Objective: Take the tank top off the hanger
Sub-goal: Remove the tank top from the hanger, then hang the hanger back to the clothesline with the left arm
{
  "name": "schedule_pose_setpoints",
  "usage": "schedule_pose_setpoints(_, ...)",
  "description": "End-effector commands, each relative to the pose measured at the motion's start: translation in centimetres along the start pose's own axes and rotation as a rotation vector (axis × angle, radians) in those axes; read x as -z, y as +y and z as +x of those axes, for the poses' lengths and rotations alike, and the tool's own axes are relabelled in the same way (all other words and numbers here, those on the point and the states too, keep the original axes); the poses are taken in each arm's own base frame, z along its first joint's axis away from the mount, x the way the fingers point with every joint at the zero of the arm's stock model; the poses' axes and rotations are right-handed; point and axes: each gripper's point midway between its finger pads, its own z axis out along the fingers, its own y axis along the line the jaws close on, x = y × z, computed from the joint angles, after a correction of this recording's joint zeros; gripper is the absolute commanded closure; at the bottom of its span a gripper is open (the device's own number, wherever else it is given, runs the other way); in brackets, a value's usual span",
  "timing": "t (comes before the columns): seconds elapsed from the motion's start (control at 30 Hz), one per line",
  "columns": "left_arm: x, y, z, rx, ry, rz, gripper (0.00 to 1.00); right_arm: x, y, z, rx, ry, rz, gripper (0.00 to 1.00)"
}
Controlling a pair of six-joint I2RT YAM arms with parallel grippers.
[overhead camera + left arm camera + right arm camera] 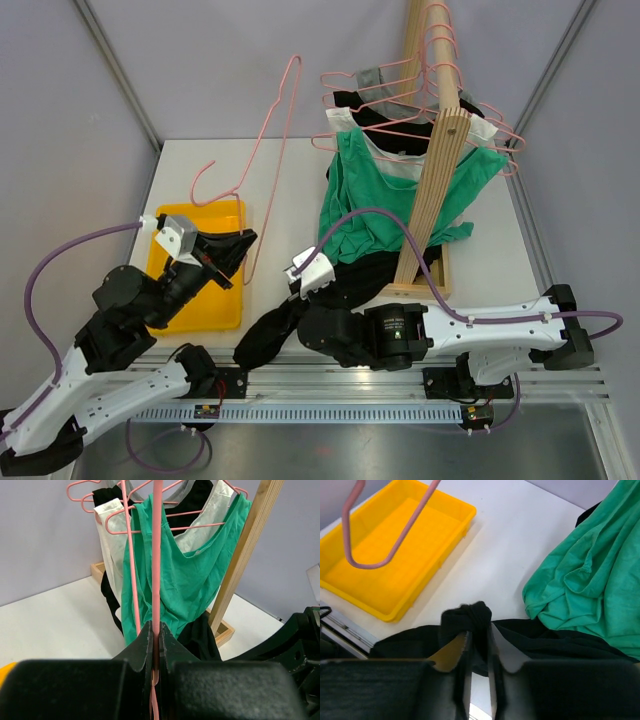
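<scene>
A bare pink wire hanger [268, 130] stands tilted over the table, its hook hanging above the yellow tray [215, 300]. My left gripper [240, 250] is shut on one of the hanger's sloping arms; in the left wrist view the hanger [157, 555] rises straight out of the left gripper [158, 630]. The black tank top [270, 330] lies in a heap on the table, apart from the hanger. My right gripper [300, 275] is shut on a bunched fold of it. In the right wrist view that fold of the tank top [470, 617] pokes out above the right gripper [479, 632].
A wooden rack [435, 170] at the back right carries several pink hangers with a green top [380, 200], a white one and a black one. The green top [590, 570] drapes onto the table right of my right gripper. The yellow tray [395, 555] lies to its left.
</scene>
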Motion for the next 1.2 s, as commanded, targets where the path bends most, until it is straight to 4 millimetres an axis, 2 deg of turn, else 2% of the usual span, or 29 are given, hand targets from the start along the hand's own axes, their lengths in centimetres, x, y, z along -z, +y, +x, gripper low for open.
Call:
schedule_pose_setpoints(0.0,0.8,-0.6,-2.6,0.011,-0.057,0.031,1.0,0.7,-0.4,-0.5,-0.091,-0.014,0.018,0.73)
schedule_pose_setpoints(0.07,1.1,-0.5,-2.7,0.007,-0.051,0.029,1.0,0.8,-0.7,-0.3,-0.1,-0.006,0.026,0.33)
schedule_pose_setpoints(0.1,1.2,-0.5,-2.7,0.005,-0.046,0.03,1.0,0.9,-1.1,-0.1,-0.087,0.005,0.041,0.01)
schedule_pose_setpoints(0.2,1.5,-1.0,-3.0,-0.005,-0.016,0.056,1.0,1.3,-2.4,-0.1,-0.074,0.013,0.083,0.01)
schedule_pose_setpoints(0.23,1.6,-1.2,-2.3,-0.019,0.029,0.068,1.0,1.7,-3.0,-0.5,-0.087,0.009,0.085,0.01)
schedule_pose_setpoints(0.27,2.0,-1.4,-3.4,-0.026,0.027,0.083,1.0,2.0,-3.5,-0.7,-0.098,0.004,0.09,0.01)
schedule_pose_setpoints(0.3,2.0,-2.1,-3.3,-0.034,0.053,0.119,1.0,2.3,-4.1,-0.8,-0.1,0.005,0.092,0.01)
schedule_pose_setpoints(0.33,2.0,-2.3,-2.2,-0.05,0.116,0.132,1.0,3.0,-5.2,-1.7,-0.135,-0.012,0.088,0.01)
schedule_pose_setpoints(0.37,2.1,-2.5,-3.0,-0.055,0.111,0.143,1.0,3.5,-5.9,-2.0,-0.149,-0.02,0.086,0.01)
schedule_pose_setpoints(0.43,2.0,-3.6,-2.1,-0.073,0.165,0.209,1.0,4.7,-8.3,-2.8,-0.182,-0.043,0.101,0.01)
schedule_pose_setpoints(0.5,2.2,-4.4,-2.5,-0.08,0.173,0.26,1.0,5.6,-10.3,-3.1,-0.169,-0.051,0.127,0.01)
schedule_pose_setpoints(0.6,2.2,-5.1,-1.8,-0.099,0.239,0.305,1.0,7.7,-15.0,-4.7,-0.196,-0.092,0.196,0.0)
schedule_pose_setpoints(0.7,1.9,-5.7,-0.9,-0.119,0.297,0.349,1.0,9.4,-18.2,-5.9,-0.221,-0.121,0.234,0.01)
schedule_pose_setpoints(0.8,1.8,-6.4,0.1,-0.128,0.342,0.397,1.0,10.4,-20.3,-6.7,-0.236,-0.149,0.258,0.0)
schedule_pose_setpoints(0.9,1.4,-7.2,1.1,-0.135,0.385,0.452,1.0,11.0,-21.6,-6.9,-0.235,-0.164,0.282,0.0)
schedule_pose_setpoints(0.97,1.2,-7.7,1.2,-0.136,0.403,0.487,1.0,11.1,-21.9,-6.8,-0.235,-0.168,0.291,0.0)
schedule_pose_setpoints(1.1,-0.5,-8.3,2.5,-0.164,0.474,0.528,1.0,11.3,-22.4,-6.7,-0.241,-0.173,0.297,0.01)
schedule_pose_setpoints(1.17,-1.1,-8.4,2.2,-0.176,0.482,0.534,1.0,11.2,-22.4,-6.5,-0.241,-0.172,0.294,0.01)
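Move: The black tank top is still pinched in the right fingers. Its bulk lies about 20 cm below that hand, its middle roughly 3 cm ahead and 4 to the right. The wooden post stands some 21 cm right and 9 ahead of the right hand, with the green tank top about 18 ahead and 18 right. From the left hand, holding the bare hanger, the post is some 30 cm right and 6 ahead, and the yellow tray 17 left and 8 ahead. The black tank top is let go as the right fingers open wide with a small dip; the emptied right hand then sweeps about 22 cm right and 11 up, towards the wooden post, fingers staying open. Meanwhile the left hand keeps its pinch on the hanger, backs off and lifts slightly, then sinks and goes right, ending about 6 cm right and 5 back, turned clockwise and rolled left side up by nearly 30 degrees each. ##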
